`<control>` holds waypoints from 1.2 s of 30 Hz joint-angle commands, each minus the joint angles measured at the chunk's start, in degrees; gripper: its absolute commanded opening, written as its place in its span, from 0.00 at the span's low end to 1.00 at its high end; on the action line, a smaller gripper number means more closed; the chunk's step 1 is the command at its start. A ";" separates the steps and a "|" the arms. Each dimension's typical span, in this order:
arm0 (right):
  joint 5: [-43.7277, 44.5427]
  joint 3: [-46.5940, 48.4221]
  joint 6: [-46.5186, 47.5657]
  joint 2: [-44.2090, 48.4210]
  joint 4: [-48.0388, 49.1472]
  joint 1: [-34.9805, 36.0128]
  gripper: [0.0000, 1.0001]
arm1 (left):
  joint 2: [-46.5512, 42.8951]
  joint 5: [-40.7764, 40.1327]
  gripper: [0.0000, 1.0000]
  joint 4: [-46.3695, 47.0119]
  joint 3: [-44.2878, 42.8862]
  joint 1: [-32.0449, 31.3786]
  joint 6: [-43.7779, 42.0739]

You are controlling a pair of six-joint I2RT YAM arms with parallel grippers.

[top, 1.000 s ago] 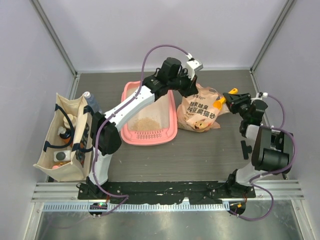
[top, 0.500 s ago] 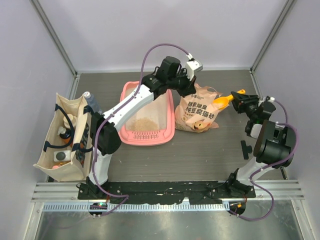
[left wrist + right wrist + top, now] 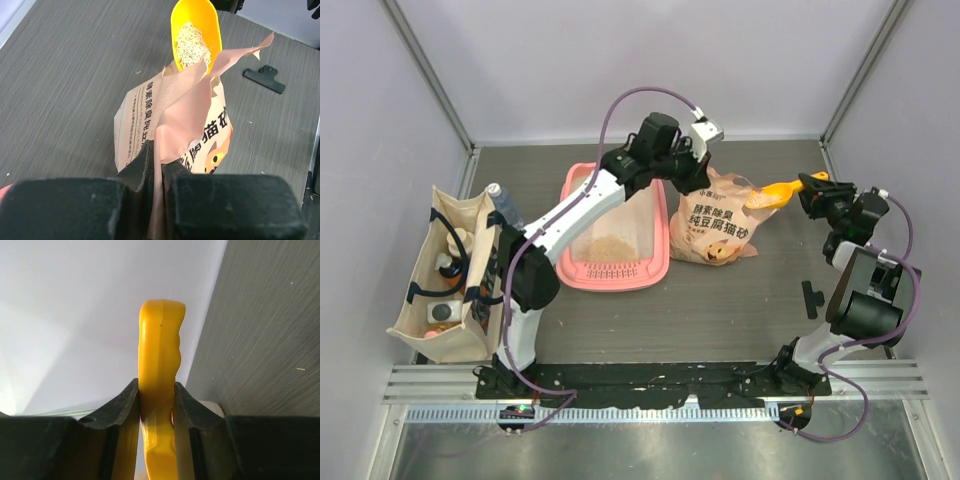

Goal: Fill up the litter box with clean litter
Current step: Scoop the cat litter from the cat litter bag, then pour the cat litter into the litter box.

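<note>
The pink litter box (image 3: 666,258) lies left of centre, with a tan patch of clean litter (image 3: 610,247) on its floor. Just to its right stands a peach litter bag (image 3: 717,228). My left gripper (image 3: 698,172) is shut on the bag's (image 3: 175,115) raised top edge, which is pinched between the fingers of the left gripper (image 3: 156,165). A yellow scoop (image 3: 770,195) hangs over the bag's right side, loaded with clean litter (image 3: 190,43). My right gripper (image 3: 817,190) is shut on the scoop's handle (image 3: 159,365).
A beige tote bag (image 3: 450,275) holding bottles stands at the far left. A black clip (image 3: 812,298) lies on the table by the right arm and also shows as the clip (image 3: 265,79) beyond the bag. Walls close in at the back and both sides.
The right gripper has drawn back to the right with the scoop, pulling its bowl off the bag's mouth. The left arm has stayed still, holding the bag.
</note>
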State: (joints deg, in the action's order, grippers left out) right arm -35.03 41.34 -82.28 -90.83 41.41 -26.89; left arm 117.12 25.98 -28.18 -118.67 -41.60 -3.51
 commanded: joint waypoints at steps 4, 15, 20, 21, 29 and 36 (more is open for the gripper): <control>-0.13 7.86 -0.16 4.60 -7.29 -2.89 0.01 | -9.80 0.04 0.00 5.07 -0.33 0.74 -1.33; 1.01 22.89 0.10 2.06 -16.88 -3.78 0.01 | -10.59 -0.93 0.48 5.77 0.37 1.00 -2.91; 1.54 28.34 -0.25 0.66 -20.13 -1.15 0.01 | -12.53 -2.94 0.73 4.19 0.72 1.79 -3.96; 1.63 30.53 -0.34 0.39 -20.49 0.25 0.01 | -12.97 -3.21 0.74 3.23 0.98 2.31 -4.05; 4.26 45.38 0.28 -6.02 -24.88 11.67 0.01 | -24.03 -7.69 0.76 1.99 13.01 5.21 -9.93; 7.25 51.91 2.82 -11.73 -28.49 24.68 0.01 | -35.98 -21.40 0.75 4.11 28.13 6.53 -15.20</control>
State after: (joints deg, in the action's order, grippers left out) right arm -30.04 89.14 -81.10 -100.57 14.39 -8.43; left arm 87.83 13.89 -25.93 -96.49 -35.68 -14.02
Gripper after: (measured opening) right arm 0.335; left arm 0.754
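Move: The right hand holds the orange scoop, its bowl loaded with litter beside the bag's mouth. The pink litter box lies about 52 cm to this hand's left, level with it in reach and some 15 cm below. The litter bag stands about 25 cm left, 9 cm lower, and the black clip 18 cm back, 2 cm left, on the table. From the left hand, pinching the bag's rim, the box is about 26 cm left and 6 cm ahead, the bag's body 5 cm ahead and 2 cm right, both below. The left fingers keep pinching the bag's rim, then open and let go; that hand lifts about 11 cm and swings some 14 cm left, over the litter box. Keeping its grip on the scoop, the right hand first draws it up and about 5 cm right, clear of the bag, then carries it left and forward while still climbing, ending some 19 cm higher. ##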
